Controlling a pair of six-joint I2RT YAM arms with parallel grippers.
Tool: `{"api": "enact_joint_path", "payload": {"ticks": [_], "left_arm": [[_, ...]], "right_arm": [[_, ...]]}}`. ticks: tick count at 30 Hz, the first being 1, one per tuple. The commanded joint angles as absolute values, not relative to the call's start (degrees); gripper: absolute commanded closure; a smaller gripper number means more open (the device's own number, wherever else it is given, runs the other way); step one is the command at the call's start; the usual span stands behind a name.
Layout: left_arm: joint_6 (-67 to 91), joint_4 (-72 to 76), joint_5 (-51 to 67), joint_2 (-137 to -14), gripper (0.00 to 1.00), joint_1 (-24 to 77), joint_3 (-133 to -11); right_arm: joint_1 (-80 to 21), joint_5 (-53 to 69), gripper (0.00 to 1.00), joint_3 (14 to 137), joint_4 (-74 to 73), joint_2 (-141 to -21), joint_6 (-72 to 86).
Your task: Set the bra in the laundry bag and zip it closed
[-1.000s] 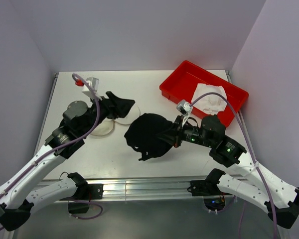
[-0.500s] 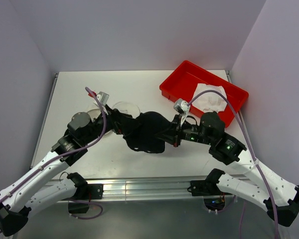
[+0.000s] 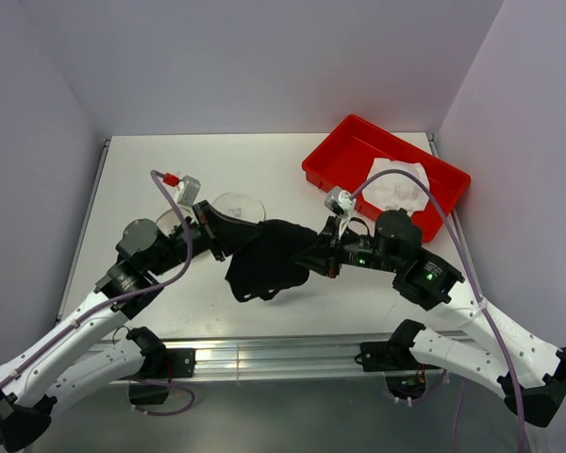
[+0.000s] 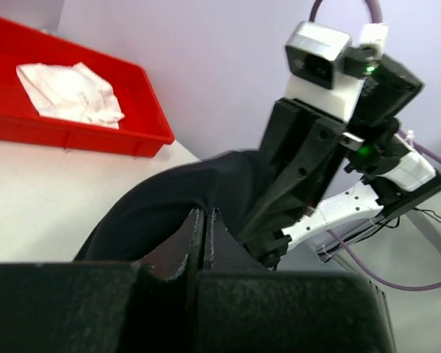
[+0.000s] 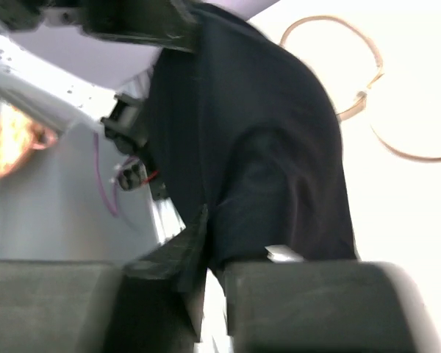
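Note:
The white bra (image 3: 396, 189) lies crumpled in the red tray (image 3: 344, 151); the left wrist view also shows the bra (image 4: 70, 92). The laundry bag (image 3: 236, 205), a flat translucent mesh disc with a tan rim, rests on the table behind my left gripper (image 3: 238, 238). A black cloth (image 3: 269, 264) hangs between both grippers above the table. My left gripper (image 4: 204, 213) is shut on the cloth's left edge (image 4: 154, 213). My right gripper (image 3: 308, 257) is starting to open at its right side (image 5: 272, 147). The bag's tan rim (image 5: 378, 68) shows beyond the cloth.
The red tray (image 4: 73, 136) stands at the back right, close to the right wall. Both arms meet over the table's middle. Purple-grey walls close in the table at the left, back and right.
My left gripper moved right from the laundry bag to the black cloth and shut on its left edge. The cloth now hangs stretched between both grippers.

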State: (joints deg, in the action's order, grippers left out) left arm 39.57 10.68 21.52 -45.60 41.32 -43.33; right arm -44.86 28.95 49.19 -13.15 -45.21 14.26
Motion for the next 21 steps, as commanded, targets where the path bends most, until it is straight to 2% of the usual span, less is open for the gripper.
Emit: {"api": "enact_joint_path", "payload": {"ticks": [1, 2, 3, 5, 8, 12, 16, 21], "left_arm": [[38.41, 13.71, 18.74, -40.62, 1.0, 41.31, -43.24], [38.41, 13.45, 18.11, -39.91, 1.0, 41.31, -42.63], [37.89, 13.36, 17.84, -38.51, 1.0, 41.31, -42.37], [37.27, 13.36, 17.93, -37.71, 1.0, 41.31, -41.49], [36.91, 13.54, 19.5, -37.61, 1.0, 41.31, -41.4], [35.78, 14.32, 21.88, -38.4, 1.0, 41.31, -41.66], [32.88, 13.45, 23.55, -38.58, 1.0, 41.4, -42.8], [29.97, 13.97, 25.92, -39.02, 1.0, 41.31, -43.07]], "right_arm": [[-45.26, 26.12, 0.78, 52.3, -12.83, -43.16, 14.41], [-45.26, 23.93, 0.53, 52.21, -13.35, -42.37, 14.41], [-45.26, 23.04, 0.43, 52.03, -14.49, -41.58, 14.24], [-45.18, 20.41, 0.29, 51.16, -14.59, -37.37, 13.97], [-45.18, 18.11, 0.17, 51.5, -13.27, -32.18, 14.06], [-45.18, 20.99, 0.11, 55.45, -10.56, -32.95, 11.35], [-45.18, 25.56, 0.08, 63.61, -11.15, -43.2, 6.07], [-45.26, 35.67, 0.07, 76.01, -19.85, -55.35, -0.25]]}}
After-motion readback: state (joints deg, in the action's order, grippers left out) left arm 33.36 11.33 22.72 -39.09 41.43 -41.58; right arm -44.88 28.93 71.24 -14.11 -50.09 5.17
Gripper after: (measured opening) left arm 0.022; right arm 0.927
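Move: The left fingers still pinch the bra, its middle about 5 cm right, 4 cm back and 6 cm below. From the right fingers, also on the bra, that middle is some 8 cm left, level fore-and-aft, 5 cm down. The laundry bag lies on the table, roughly 20 cm ahead, 14 cm left and 34 cm below the left hand; the red bin is about 36 cm ahead, 29 cm right and 27 cm below the right hand. The right fingers open wide, releasing the bra, and rise about 15 cm while the left keeps its pinch. ##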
